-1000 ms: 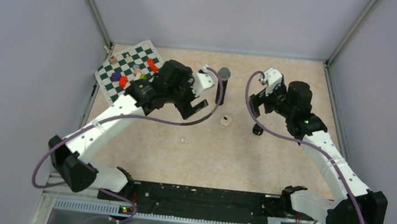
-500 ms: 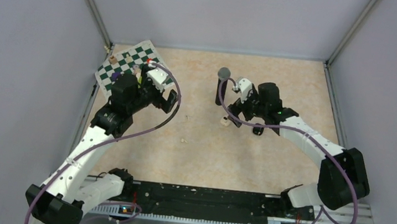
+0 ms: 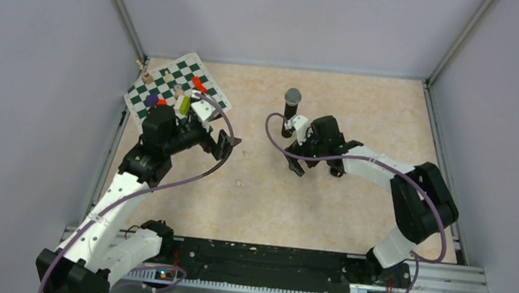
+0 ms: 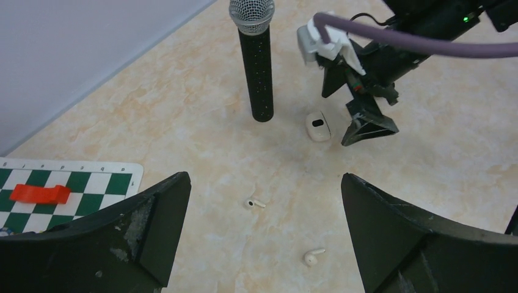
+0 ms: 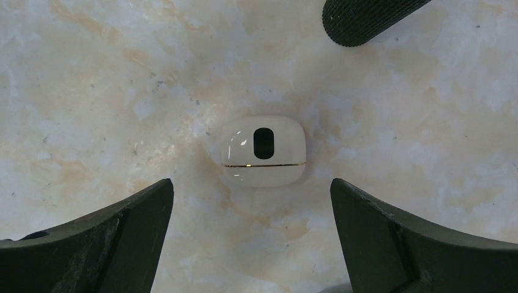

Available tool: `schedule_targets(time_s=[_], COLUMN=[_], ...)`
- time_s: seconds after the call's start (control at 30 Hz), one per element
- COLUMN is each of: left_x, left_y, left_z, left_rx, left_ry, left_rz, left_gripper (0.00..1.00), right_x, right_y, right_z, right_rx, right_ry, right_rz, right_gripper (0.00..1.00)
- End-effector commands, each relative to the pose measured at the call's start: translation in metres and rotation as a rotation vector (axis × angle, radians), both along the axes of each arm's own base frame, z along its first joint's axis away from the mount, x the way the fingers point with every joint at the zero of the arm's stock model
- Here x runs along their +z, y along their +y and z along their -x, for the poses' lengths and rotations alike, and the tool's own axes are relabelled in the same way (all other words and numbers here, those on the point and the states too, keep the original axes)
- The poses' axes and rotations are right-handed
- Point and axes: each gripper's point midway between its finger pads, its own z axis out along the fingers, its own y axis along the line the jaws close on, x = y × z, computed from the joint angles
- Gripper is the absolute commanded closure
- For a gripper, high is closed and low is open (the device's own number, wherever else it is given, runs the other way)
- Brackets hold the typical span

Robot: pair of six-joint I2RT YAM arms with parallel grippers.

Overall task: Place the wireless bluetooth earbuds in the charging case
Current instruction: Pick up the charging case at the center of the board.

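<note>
A white charging case (image 5: 262, 151), lid closed, lies on the table just ahead of the gap of my right gripper (image 5: 251, 183), which hangs open over it without touching. The left wrist view shows the same case (image 4: 317, 126) beneath the right gripper (image 4: 351, 104). Two whitish earbuds (image 4: 253, 202) (image 4: 313, 257) lie loose on the table in front of my open, empty left gripper (image 4: 264, 177). From above, the earbuds are faint specks (image 3: 245, 154) (image 3: 240, 184) between the left gripper (image 3: 227, 147) and the right gripper (image 3: 296, 159). The case is hidden there.
A tall black microphone (image 3: 290, 106) stands upright just behind the case, close to the right gripper. A green-and-white chessboard (image 3: 146, 107) with coloured pieces lies at the back left, beside the left arm. A small dark object (image 3: 336, 170) sits by the right arm. Walls enclose the table.
The left arm has pulled back leftward toward the chessboard. The right gripper has swung left and come down over the white case, its jaws staying wide.
</note>
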Motion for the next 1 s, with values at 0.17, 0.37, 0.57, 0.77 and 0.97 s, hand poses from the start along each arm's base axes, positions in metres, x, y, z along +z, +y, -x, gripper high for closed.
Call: schedule_targets(time_s=[0.17, 0.37, 0.57, 0.77, 0.97], left_x=[0.017, 0.015, 0.012, 0.010, 0.004], left_y=[-0.014, -0.016, -0.018, -0.018, -0.019], left_z=[0.008, 0.010, 0.010, 0.011, 0.008], left_rx=[-0.111, -0.132, -0.143, -0.148, -0.143], left_ry=[-0.039, -0.024, -0.014, -0.012, 0.000], left_rz=[0.050, 0.052, 0.053, 0.050, 0.050], left_gripper=[0.01, 0.01, 0.01, 0.01, 0.01], right_x=[-0.015, -0.025, -0.030, -0.035, -0.016], right_y=[0.005, 0.010, 0.019, 0.022, 0.023], right_z=[-0.019, -0.017, -0.011, -0.009, -0.006], right_rx=[-0.009, 0.017, 0.061, 0.077, 0.107], right_ry=[-0.028, -0.010, 0.016, 0.010, -0.026], right_rz=[0.118, 0.134, 0.136, 0.157, 0.135], right_gripper=[0.04, 0.08, 0.16, 0.34, 0.67])
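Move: Just below the right hand's open fingers sits the white charging case, some 4 cm down, about 1 cm ahead and 2 cm to the left. The microphone stands roughly 7 cm farther out than the case and 3 cm to the left of it; the black case lies about 10 cm right of the hand and 2 cm back. From the left hand, the white charging case is some 5 cm ahead, 16 cm to the right and 25 cm below. Sinking about 4 cm onto the white charging case, the right hand tips its fingers some 10 degrees steeper, then stays low, edges about 1 cm left and closes from wide open to about half, so that both fingertips pinch the case's two ends. The left hand, empty and open, eases some 2 cm back and to the right, its wrist turning slightly clockwise. ##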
